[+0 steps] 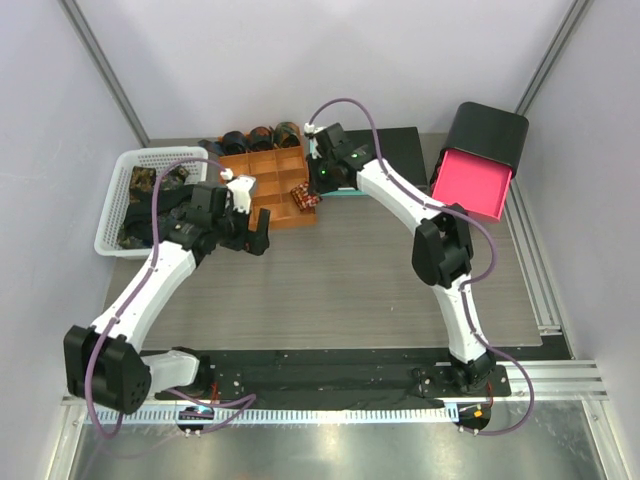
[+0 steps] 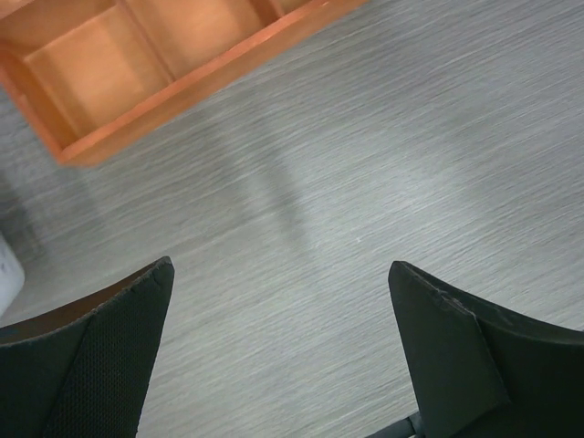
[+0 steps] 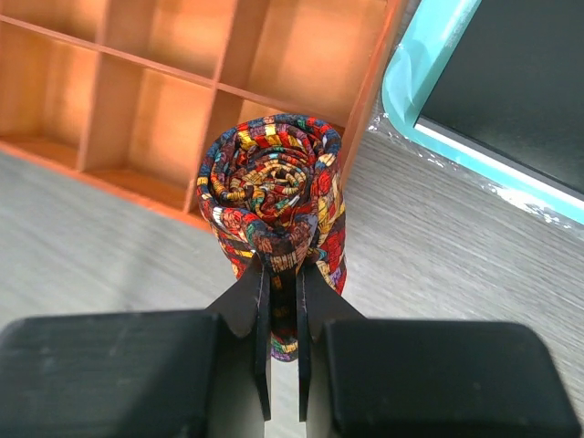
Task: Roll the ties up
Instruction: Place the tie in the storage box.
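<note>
A red-orange check tie (image 3: pixel 274 196), wound into a tight coil, is pinched at its lower edge by my right gripper (image 3: pixel 283 265), which is shut on it. The coil (image 1: pixel 305 197) hangs at the near right corner of the orange compartment tray (image 1: pixel 262 170). I cannot tell whether it touches the tray. Several dark rolled ties (image 1: pixel 255 138) line up in the tray's back row. Loose dark patterned ties (image 1: pixel 140 195) lie in the white basket (image 1: pixel 118 240). My left gripper (image 1: pixel 258 238) stands open over bare table in front of the tray, holding nothing.
The tray's compartments (image 3: pixel 164 91) that show in front of the rolled ties are bare. A teal-edged black board (image 3: pixel 493 100) lies just right of the tray. A black box with a pink inside (image 1: pixel 480 165) stands at the back right. The tray's near corner (image 2: pixel 82 151) lies ahead of the left fingers (image 2: pixel 429 328).
</note>
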`<state>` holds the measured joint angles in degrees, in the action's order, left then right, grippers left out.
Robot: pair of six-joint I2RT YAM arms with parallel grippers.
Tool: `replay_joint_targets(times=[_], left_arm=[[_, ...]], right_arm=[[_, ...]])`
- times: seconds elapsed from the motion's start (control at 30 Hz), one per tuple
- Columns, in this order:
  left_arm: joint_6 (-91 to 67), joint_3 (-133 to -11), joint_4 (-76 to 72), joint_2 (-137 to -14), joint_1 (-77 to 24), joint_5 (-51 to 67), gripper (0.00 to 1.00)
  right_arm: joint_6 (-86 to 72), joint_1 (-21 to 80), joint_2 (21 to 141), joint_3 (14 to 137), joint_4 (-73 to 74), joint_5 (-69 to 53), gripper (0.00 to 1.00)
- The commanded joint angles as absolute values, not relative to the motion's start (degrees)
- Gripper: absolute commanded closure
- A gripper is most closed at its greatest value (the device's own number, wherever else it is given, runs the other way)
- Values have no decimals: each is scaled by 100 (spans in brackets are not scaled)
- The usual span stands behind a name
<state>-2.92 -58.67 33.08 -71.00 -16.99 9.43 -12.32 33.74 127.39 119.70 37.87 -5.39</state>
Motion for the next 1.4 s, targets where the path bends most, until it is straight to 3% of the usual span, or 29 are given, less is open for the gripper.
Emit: replay_joint_targets(times=[0.0, 0.97, 1.0, 1.03, 1.1, 1.2, 1.37], left_arm=[[-536, -5564, 3331, -6698, -1582, 624, 0], [-466, -5159, 3138, -6003, -1556, 501, 0], [-466, -5150, 3146, -6003, -1556, 510, 0], [-466, -5150, 3146, -6020, -1564, 510, 0], [-474, -5150, 3155, -6012, -1564, 501, 0], [-615, -5212, 3199, -6117, -1564, 509, 0], [-659, -5554, 3366, -6354, -1556, 528, 0]], right_arm=[[-1204, 3516, 12858, 12576, 3753, -26, 99], [-2294, 3674, 14159, 13447, 4623, -263, 98], [-2303, 3674, 14177, 13447, 4606, -298, 92], [-2303, 3674, 14203, 13465, 4597, -368, 76], [-2329, 3674, 14194, 13509, 4527, -439, 62], [-2329, 3674, 14142, 13728, 4421, -606, 48], [-2110, 3656, 13695, 13975, 4255, -703, 33]])
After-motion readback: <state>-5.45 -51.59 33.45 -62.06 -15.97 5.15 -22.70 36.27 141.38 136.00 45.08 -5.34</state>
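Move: The rolled tie is already pinched in my right fingers above the storage box's near right corner. The near right compartment I take it to is about 4 cm left, 1 cm ahead and 8 cm below that hand. The next compartment lies about 7 cm farther left, level with it, and the black board's middle some 14 cm right and 11 cm ahead of my right hand. From my open left hand, the target compartment is roughly 9 cm ahead, 11 cm right and 10 cm below. My right hand lowers the rolled tie about 6 cm and eases it some 3 cm left into the near right compartment, swaying slightly forward and back, the fingers tipping about 10 degrees steeper. Then I open the fingers to let go, rising a centimetre and drifting left. My empty left hand backs off some 3 cm back and left, staying open. ##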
